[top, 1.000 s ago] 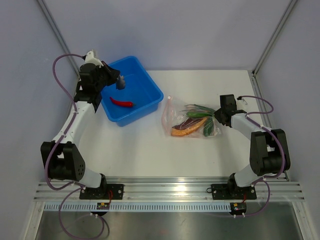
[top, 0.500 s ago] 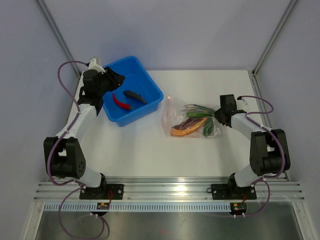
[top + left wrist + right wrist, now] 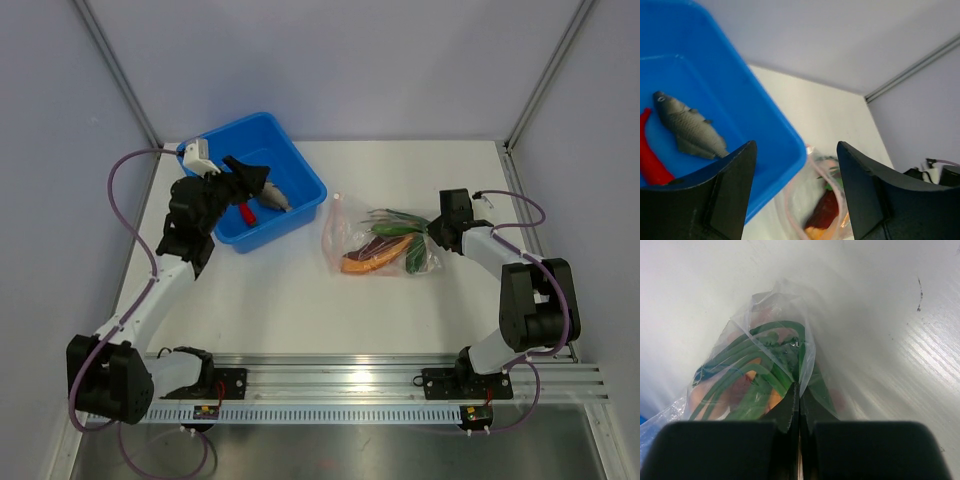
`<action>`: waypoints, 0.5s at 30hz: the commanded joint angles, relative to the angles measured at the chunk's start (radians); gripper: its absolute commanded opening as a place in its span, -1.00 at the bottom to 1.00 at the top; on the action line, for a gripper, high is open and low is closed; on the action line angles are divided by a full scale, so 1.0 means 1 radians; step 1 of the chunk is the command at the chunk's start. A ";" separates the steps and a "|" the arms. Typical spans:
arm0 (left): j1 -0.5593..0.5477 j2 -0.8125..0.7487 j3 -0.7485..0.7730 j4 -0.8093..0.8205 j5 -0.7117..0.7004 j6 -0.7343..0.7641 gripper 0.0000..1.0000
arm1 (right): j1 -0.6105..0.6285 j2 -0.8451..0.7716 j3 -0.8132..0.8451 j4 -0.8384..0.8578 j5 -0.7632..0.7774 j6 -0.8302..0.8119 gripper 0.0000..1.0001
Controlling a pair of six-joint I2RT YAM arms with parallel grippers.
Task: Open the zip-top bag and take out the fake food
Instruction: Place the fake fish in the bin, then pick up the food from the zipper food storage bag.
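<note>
The zip-top bag [image 3: 352, 238] lies on the white table, its pink-zipped mouth facing left and gaping. Inside it are fake food pieces [image 3: 378, 250]: orange, dark red and green ones. My right gripper [image 3: 432, 232] is shut on the bag's right end, and in the right wrist view the plastic [image 3: 765, 360] is pinched at the fingertips [image 3: 799, 390] over green beans [image 3: 740, 390]. A grey fish [image 3: 690, 131] and a red chili [image 3: 650, 157] lie in the blue tub [image 3: 765, 140]. My left gripper [image 3: 252, 185] hovers open and empty over the tub's near right part.
The blue tub [image 3: 300, 170] stands at the back left of the table, just left of the bag [image 3: 810, 200]. Grey walls with metal corner posts [image 3: 545, 70] enclose the table. An aluminium rail [image 3: 340, 380] runs along the near edge.
My left gripper opened and let the fish fall into the tub beside the chili, then swung right and nearer over the tub. The right gripper and bag stayed put.
</note>
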 commanded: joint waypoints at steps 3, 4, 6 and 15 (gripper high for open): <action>-0.083 -0.102 -0.174 0.200 -0.099 -0.011 0.38 | -0.006 0.003 0.017 0.023 -0.019 -0.031 -1.00; -0.100 -0.119 -0.203 0.209 -0.123 -0.003 0.38 | -0.006 0.005 0.019 0.022 -0.022 -0.029 -1.00; -0.147 -0.128 -0.245 0.221 -0.150 0.003 0.37 | -0.006 0.006 0.023 0.019 -0.023 -0.034 -1.00; -0.334 0.002 -0.555 0.589 -0.291 -0.015 0.31 | -0.005 0.014 0.003 0.121 -0.120 -0.129 -1.00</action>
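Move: The zip-top bag's open mouth lies about 18 cm to the right of the left hand, roughly 2 cm back and some 26 cm below; the dark red food inside it is about 10 cm farther right and 3 cm nearer the base. The blue bin's middle is 8 cm ahead and 2 cm left of the left hand, with the fish in it 6 cm ahead and 3 cm right. From the right hand, the mouth is some 24 cm left, level fore and aft, 3 cm below. Towards the bag's open mouth the empty left hand comes away from over the bin, first drawing back, then sinking fast past the bin's near-right corner: about 14 cm down in all, 8 cm back and some 6 cm right. Its fingers stay wide apart and nearly level. The right hand keeps its pinch on the bag's far-right part, easing about 1 cm left late on, with a slight counter-clockwise turn. ##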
